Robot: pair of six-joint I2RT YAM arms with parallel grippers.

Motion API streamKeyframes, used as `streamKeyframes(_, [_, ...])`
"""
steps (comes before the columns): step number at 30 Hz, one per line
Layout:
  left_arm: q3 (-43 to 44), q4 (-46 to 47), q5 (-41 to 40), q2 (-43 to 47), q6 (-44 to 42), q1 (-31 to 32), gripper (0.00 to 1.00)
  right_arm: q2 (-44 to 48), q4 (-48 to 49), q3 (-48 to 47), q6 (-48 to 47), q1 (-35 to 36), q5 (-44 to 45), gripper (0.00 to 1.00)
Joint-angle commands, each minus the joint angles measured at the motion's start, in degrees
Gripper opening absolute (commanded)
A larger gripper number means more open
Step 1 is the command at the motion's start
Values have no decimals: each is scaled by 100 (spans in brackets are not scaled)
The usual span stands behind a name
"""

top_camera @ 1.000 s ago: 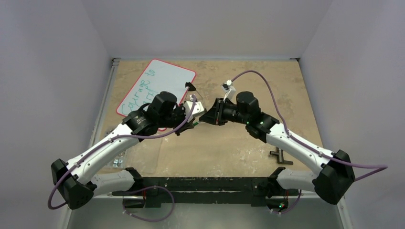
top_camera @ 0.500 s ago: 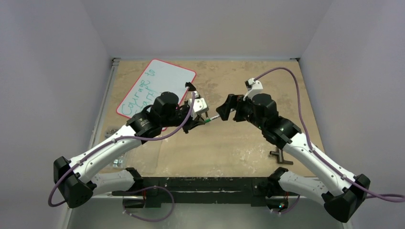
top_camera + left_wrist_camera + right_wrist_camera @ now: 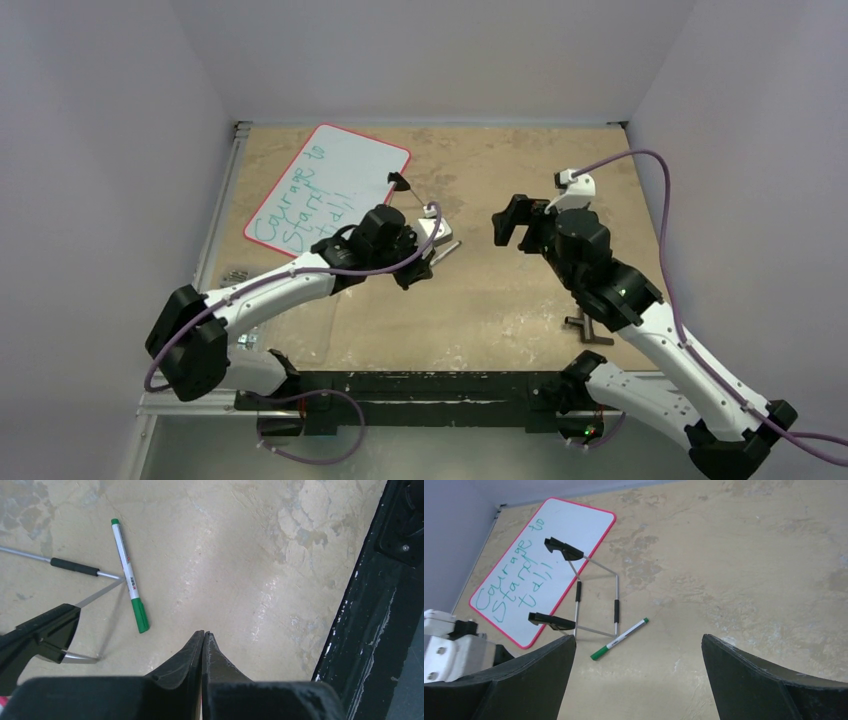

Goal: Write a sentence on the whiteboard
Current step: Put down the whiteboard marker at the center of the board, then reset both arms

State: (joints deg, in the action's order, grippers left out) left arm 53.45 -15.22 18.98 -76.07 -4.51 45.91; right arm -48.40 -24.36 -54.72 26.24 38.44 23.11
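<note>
The whiteboard (image 3: 345,160) (image 3: 574,527) lies flat at the far left, white with a red-pink rim. The sentence (image 3: 300,205) (image 3: 514,582) runs across it in teal handwriting. A green-capped marker (image 3: 620,638) (image 3: 130,577) (image 3: 447,247) lies loose on the table, right of the board. My left gripper (image 3: 418,265) (image 3: 203,632) hovers beside the marker, shut with nothing between its fingers. My right gripper (image 3: 508,225) (image 3: 638,637) hangs to the right of the marker, wide open and empty.
A wire stand with black clips (image 3: 596,600) (image 3: 75,567) (image 3: 400,182) sits at the board's right edge, touching the marker. A clear plastic sheet (image 3: 300,330) lies near left. A dark tool (image 3: 585,328) lies near right. The black base bar (image 3: 370,605) runs along the near edge.
The two grippers met at the marker; my right gripper has opened and drawn back to the right. The marker now lies on the table. My left wrist swung right.
</note>
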Motion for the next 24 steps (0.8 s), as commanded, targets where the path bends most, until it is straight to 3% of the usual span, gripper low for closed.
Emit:
streamKeyframes(1, [-142, 635, -23, -270, 311, 24, 0, 225, 27, 50, -149, -21, 388, 99])
streamKeyframes(6, [-73, 551, -86, -246, 371, 24, 1, 285, 54, 76, -168, -25, 399, 99])
streamKeyframes(7, [-26, 479, -129, -211, 357, 23, 5, 300, 118, 113, -186, -24, 341, 99])
streamKeyframes(10, [110, 243, -314, -46, 367, 30, 30, 363, 370, 227, -235, -20, 138, 99])
streamKeyframes(13, [369, -99, -505, 90, 401, 23, 72, 436, 594, 282, -298, -26, -10, 99])
streamKeyframes(17, [930, -839, -681, 294, 400, 26, 97, 420, 725, 322, -446, -22, -129, 99])
streamKeyframes(24, [1605, -1830, -1998, 979, 341, -118, 100, 398, 1022, 444, -427, -22, -256, 99])
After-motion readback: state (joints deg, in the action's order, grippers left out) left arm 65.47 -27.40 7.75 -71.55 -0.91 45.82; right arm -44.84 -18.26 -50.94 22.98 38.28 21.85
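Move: Ahead of the left hand by some 12 cm and about 6 cm to its right, the capped marker lies loose on the table, roughly 13 cm below the shut, empty fingers. The wire stand is about 22 cm ahead, level left-right; the whiteboard's middle is about 30 cm ahead and 26 cm left. From the open right hand, the marker lies some 10 cm ahead, 11 cm left and 27 cm down. Sinking a further 2.5 cm or so towards the table beside the marker, the empty left hand pauses and spreads its shut fingers wide, then climbs about 10 cm away from the table. It eases slightly forward and left on the climb, turning some 10 degrees counter-clockwise. ##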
